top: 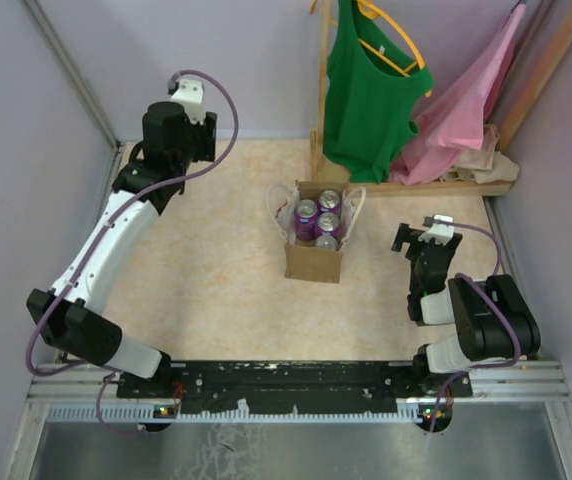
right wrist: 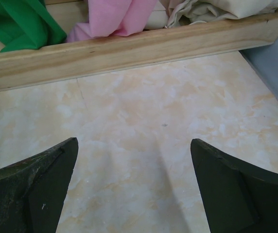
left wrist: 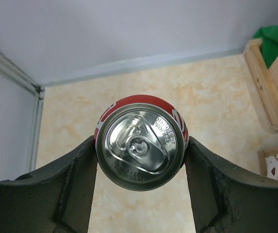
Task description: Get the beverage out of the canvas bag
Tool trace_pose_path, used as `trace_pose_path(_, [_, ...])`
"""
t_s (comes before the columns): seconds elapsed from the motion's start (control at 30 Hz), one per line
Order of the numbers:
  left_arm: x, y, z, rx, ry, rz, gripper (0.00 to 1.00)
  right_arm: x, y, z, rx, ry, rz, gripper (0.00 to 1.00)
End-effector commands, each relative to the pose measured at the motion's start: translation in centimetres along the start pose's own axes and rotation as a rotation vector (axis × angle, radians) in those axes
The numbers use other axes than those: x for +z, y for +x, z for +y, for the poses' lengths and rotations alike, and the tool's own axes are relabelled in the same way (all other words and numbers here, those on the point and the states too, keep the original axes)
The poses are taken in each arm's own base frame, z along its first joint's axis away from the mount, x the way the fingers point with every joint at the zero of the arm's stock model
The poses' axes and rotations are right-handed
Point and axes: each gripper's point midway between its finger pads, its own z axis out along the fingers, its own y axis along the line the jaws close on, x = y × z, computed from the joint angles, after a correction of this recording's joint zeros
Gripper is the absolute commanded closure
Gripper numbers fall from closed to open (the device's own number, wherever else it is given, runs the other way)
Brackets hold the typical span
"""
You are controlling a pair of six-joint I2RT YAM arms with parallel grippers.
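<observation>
The tan canvas bag [top: 314,258] stands upright mid-table with white looped handles and its mouth open. Purple cans [top: 307,214] stand inside it. My left gripper [top: 201,140] is at the far back left, well away from the bag. In the left wrist view it [left wrist: 140,141] is shut on a red can [left wrist: 141,150], one finger on each side, with the silver top facing the camera. That can is hidden in the top view. My right gripper [top: 418,236] is to the right of the bag; it [right wrist: 134,141] is open and empty over bare table.
A wooden rack [top: 322,90] at the back holds a green shirt [top: 366,90] and a pink cloth [top: 466,100]. Its base beam [right wrist: 129,48] lies just beyond my right gripper. Walls close in the left, back and right sides.
</observation>
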Motion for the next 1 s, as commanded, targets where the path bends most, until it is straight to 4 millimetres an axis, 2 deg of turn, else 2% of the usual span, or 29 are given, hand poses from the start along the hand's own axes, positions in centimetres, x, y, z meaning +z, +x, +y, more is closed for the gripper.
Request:
trace_pose_path(0.0, [1.3, 1.4, -0.9, -0.133, 0.052, -0.036, 1.00, 0.5, -1.6, 0.1, 0.021, 0.001, -0.052, 0.01])
trace_pose_path(0.07, [2.2, 4.1, -0.9, -0.164, 0.048, 0.005, 1.00, 0.5, -1.6, 0.1, 0.021, 0.001, -0.052, 0.01])
trace_pose_path(0.13, [2.6, 5.8, -0.9, -0.195, 0.046, 0.017, 1.00, 0.5, -1.6, 0.1, 0.020, 0.003, -0.052, 0.01])
trace_pose_path(0.3, [3.1, 8.6, -1.3, -0.231, 0.052, 0.057, 1.00, 0.5, -1.6, 0.1, 0.021, 0.001, -0.053, 0.01])
trace_pose_path(0.5, [2.8, 12.2, -3.3, -0.254, 0.137, 0.104, 1.00, 0.5, -1.6, 0.1, 0.021, 0.002, -0.052, 0.01])
trace_pose_path(0.6, [2.4, 13.6, -4.5, -0.258, 0.195, 0.102, 1.00, 0.5, -1.6, 0.1, 0.020, 0.002, -0.052, 0.01])
trace_pose_path(0.73, [2.1, 15.7, -5.0, -0.249, 0.205, 0.136, 1.00, 0.5, -1.6, 0.1, 0.021, 0.002, -0.052, 0.01])
trace_pose_path(0.97, [1.5, 17.7, -6.9, -0.201, 0.255, 0.221, 1.00, 0.5, -1.6, 0.1, 0.021, 0.001, -0.052, 0.01])
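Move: The left hand, already holding the red can high up, has open table about 36 cm below it, some 4 cm back and 2 cm right. The canvas bag stands about 25 cm to the hand's right, 5 cm back and 30 cm lower; its nearest purple can is roughly 21 cm right, 3 cm back and 28 cm down. From the idle right hand that open table lies about 52 cm left, 4 cm ahead and 9 cm below. Still gripping the red can between its fingers, the left hand lowers it about 23 cm towards the open table left of the canvas bag, fast for the first 15 cm or so and then more slowly, easing back some 4 cm. The wrist tips the fingers down by roughly 25 degrees, the hand's left side sinking slightly too; the fingers keep their hold. ##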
